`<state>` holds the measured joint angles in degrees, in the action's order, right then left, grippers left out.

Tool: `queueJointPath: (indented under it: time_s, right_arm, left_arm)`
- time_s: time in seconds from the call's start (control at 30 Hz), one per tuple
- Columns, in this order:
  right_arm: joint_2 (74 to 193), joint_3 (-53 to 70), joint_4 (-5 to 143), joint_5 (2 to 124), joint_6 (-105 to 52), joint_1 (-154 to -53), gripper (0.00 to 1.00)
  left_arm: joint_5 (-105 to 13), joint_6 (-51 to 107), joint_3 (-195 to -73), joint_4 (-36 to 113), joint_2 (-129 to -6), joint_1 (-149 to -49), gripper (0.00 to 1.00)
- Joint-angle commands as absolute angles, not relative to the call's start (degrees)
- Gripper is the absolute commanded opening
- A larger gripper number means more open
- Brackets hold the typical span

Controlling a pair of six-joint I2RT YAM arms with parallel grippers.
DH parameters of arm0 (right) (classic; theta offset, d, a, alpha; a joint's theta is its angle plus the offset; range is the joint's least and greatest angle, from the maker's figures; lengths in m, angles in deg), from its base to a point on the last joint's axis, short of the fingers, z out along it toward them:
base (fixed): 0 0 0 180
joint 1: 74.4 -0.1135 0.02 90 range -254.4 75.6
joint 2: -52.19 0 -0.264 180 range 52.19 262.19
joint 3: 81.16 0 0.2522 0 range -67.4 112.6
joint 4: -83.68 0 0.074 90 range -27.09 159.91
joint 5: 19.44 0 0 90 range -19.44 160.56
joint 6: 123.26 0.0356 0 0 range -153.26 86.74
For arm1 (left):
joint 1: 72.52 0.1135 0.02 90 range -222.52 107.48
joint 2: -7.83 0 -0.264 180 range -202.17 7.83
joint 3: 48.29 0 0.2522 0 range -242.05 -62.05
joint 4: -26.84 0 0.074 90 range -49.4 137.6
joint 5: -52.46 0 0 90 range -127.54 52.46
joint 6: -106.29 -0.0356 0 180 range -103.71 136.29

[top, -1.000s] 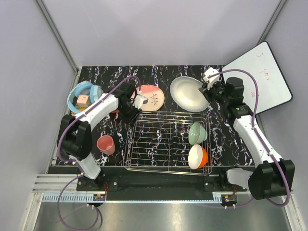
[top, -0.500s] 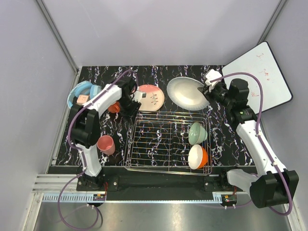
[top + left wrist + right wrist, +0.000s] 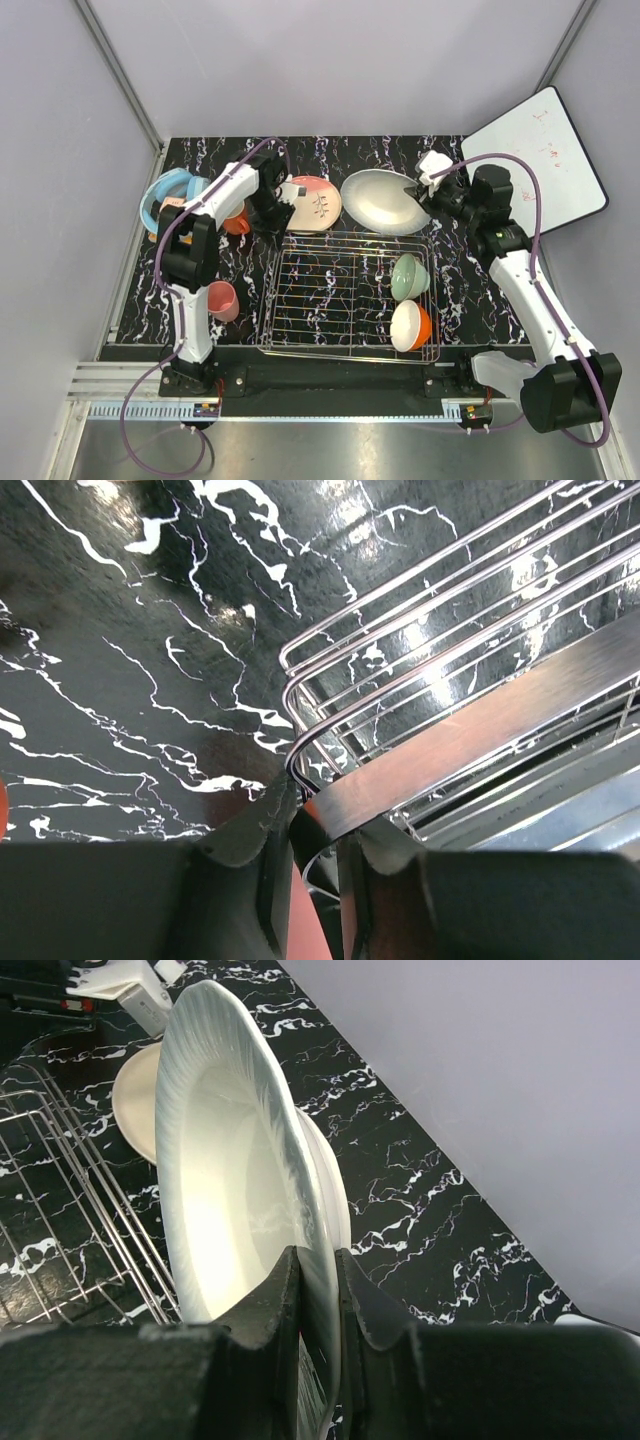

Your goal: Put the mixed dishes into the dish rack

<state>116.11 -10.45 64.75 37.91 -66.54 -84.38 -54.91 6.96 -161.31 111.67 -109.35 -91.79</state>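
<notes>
My left gripper (image 3: 283, 206) (image 3: 312, 805) is shut on the metal frame at the dish rack's (image 3: 350, 295) far-left corner (image 3: 300, 695). The frame runs edge-on between the fingers. My right gripper (image 3: 422, 190) (image 3: 318, 1260) is shut on the right rim of the white plate (image 3: 380, 201) (image 3: 230, 1180), which tilts up off the table behind the rack. A pale green bowl (image 3: 410, 277) and a white-and-orange bowl (image 3: 412, 326) sit in the rack's right side. The orange-red mug (image 3: 237, 222) and pink cup (image 3: 220, 300) stand left of the rack.
A light blue round tub (image 3: 168, 198) holding a small block sits at the far left. A white board with red scribbles (image 3: 540, 160) leans at the far right. Grey walls close in the black marbled table (image 3: 330, 155).
The left arm has stretched out toward the rack's far-left corner and its jaws have closed on the frame. The right gripper has carried the white plate a little to the left.
</notes>
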Motion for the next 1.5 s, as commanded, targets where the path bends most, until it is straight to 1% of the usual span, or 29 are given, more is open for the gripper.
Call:
queueJointPath:
  time_s: [0.0,0.17,0.57,0.67,0.93,1.27,1.47]
  right_arm:
    - [114.9,-8.1,70.3,35.7,-68.9,-85.7,0.00]
    - [115.9,-8.6,67.5,36.9,-71.5,-87.0,0.00]
    - [117.8,-13.6,66.5,43.7,-79.3,-91.4,0.00]
    - [117.1,-15.4,66.2,45.3,-82.3,-92.7,0.00]
    - [112.8,-21.2,66.7,54.6,-92.1,-96.4,0.00]
    - [110.6,-25.1,69.3,60.1,-91.2,-96.5,0.00]
    - [107.2,-26.6,63.4,63.4,-86.3,-97.7,0.01]
  left_arm:
    - [-46.6,6.9,-167.2,92.3,-113.2,-87.8,0.04]
    - [-46.8,6.9,-171.5,94.1,-115.2,-87.5,0.04]
    - [-49.5,7.0,-168.4,94.2,-112.2,-87.4,0.04]
    - [-49.7,7.0,-168.0,94.1,-111.7,-87.4,0.05]
    - [-50.7,7.1,-166.5,94.0,-111.0,-87.3,0.06]
    - [-51.0,7.1,-164.7,93.8,-109.8,-86.9,0.08]
    - [-51.5,7.2,-164.2,93.6,-109.1,-86.9,0.09]
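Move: The white plate is already pinched at its rim in the right hand. The empty slots of the dish rack beside the green bowl lie about 10 cm back from that hand, 6 cm left and 24 cm below. The green bowl is roughly 12 cm back and 2 cm right, the orange bowl 21 cm back and 2 cm right, the pink plate 3 cm ahead and 18 cm left, all far below. From the left hand, at the rack's far-left corner, those slots are some 6 cm back, 17 cm right and slightly lower. The white plate, held throughout, is brought down and in over the rack's far rim: the right hand first sinks about 4.5 cm, then goes left and back towards the slots, roughly 4 cm each way, easing a little lower still. Its wrist rolls some 20 degrees, left side dropping, to stand the plate more on edge. The left hand stays put and keeps its grip on the rack's corner. ##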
